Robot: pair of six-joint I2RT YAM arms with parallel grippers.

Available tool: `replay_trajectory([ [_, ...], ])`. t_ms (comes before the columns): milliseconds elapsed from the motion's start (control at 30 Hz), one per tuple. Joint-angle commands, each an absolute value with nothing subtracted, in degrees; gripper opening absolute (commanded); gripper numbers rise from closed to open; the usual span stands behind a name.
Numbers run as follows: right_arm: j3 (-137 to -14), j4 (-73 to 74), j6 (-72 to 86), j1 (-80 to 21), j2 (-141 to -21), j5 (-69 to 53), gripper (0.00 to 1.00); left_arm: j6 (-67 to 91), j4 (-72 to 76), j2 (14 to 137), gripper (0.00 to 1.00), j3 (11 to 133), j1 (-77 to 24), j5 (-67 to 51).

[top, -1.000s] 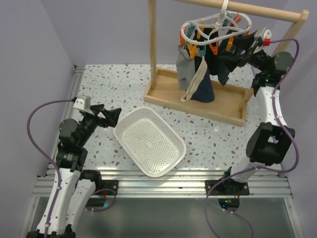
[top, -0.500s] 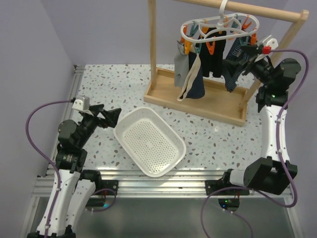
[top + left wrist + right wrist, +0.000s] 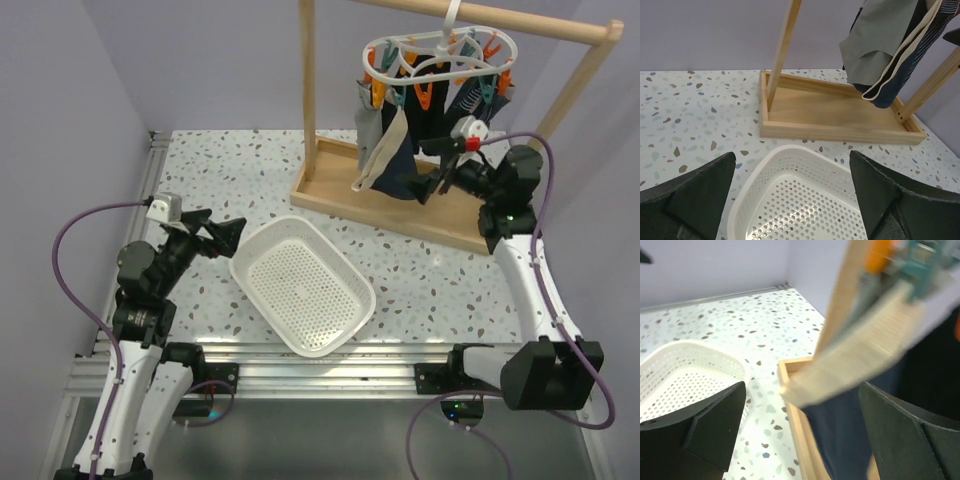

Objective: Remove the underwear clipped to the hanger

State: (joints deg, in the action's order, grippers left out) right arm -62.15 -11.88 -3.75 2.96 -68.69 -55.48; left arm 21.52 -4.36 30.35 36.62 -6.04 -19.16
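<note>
The white ring hanger (image 3: 440,52) hangs by its hook from the wooden rail, with orange and teal clips. Several pieces of underwear hang from it: grey (image 3: 367,125), navy with a beige waistband (image 3: 397,165), black (image 3: 436,112) and striped (image 3: 470,98). My right gripper (image 3: 437,183) is open, low beside the navy piece. In the right wrist view the navy piece (image 3: 850,440) and its beige band (image 3: 860,352) hang blurred between the spread fingers (image 3: 802,435); contact cannot be told. My left gripper (image 3: 226,234) is open above the table, empty (image 3: 792,197), facing the grey (image 3: 880,40) and navy (image 3: 907,60) pieces.
A white perforated basket (image 3: 242,278) lies on the speckled table between the arms, and shows in both wrist views (image 3: 790,151) (image 3: 700,346). The wooden rail frame has a tray base (image 3: 400,208), a left post (image 3: 308,80) and a slanted right post.
My right arm has swung down and left from the hanger's right end to the navy piece's lower part. The hanger and garments have swung back. The left arm is still.
</note>
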Motion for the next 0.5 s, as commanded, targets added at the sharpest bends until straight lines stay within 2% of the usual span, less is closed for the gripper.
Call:
replay_trajectory([
  [0, -60.74, -11.32, -15.91, -4.21, -64.86, -54.07, 0.99, 22.24, -1.49, 30.06, 1.0, 36.56, -5.71, -20.3],
  [233, -58.98, -28.28, -7.57, -8.52, -67.59, -37.81, 0.99, 22.5, -3.16, 28.3, 1.0, 36.3, -5.71, -19.69],
  [467, -58.36, -38.65, -9.22, -13.35, -69.69, -25.34, 0.99, 23.03, -3.25, 28.3, 1.0, 36.3, -5.71, -19.42],
])
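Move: Ahead of the open right hand, the top of the navy underwear's beige waistband hangs from a teal clip, about 6 cm forward, 4 cm left and 5 cm up. An orange clip sits some 7 cm ahead, level sideways and 8 cm up; the grey garment is 5 cm ahead, 9 cm left and slightly higher. For the left hand, that waistband top is roughly 15 cm ahead, 28 cm right and 10 cm up. Swinging left about 5 cm while dipping some 2 cm back, the right hand then climbs about 4 cm and comes forward again past its starting reach, towards the waistband top under the teal clip. The wrist tips the fingers up some 15 degrees and turns slightly clockwise; the fingers stay wide open, the beige band coming in front of their gap with no grip on it. ##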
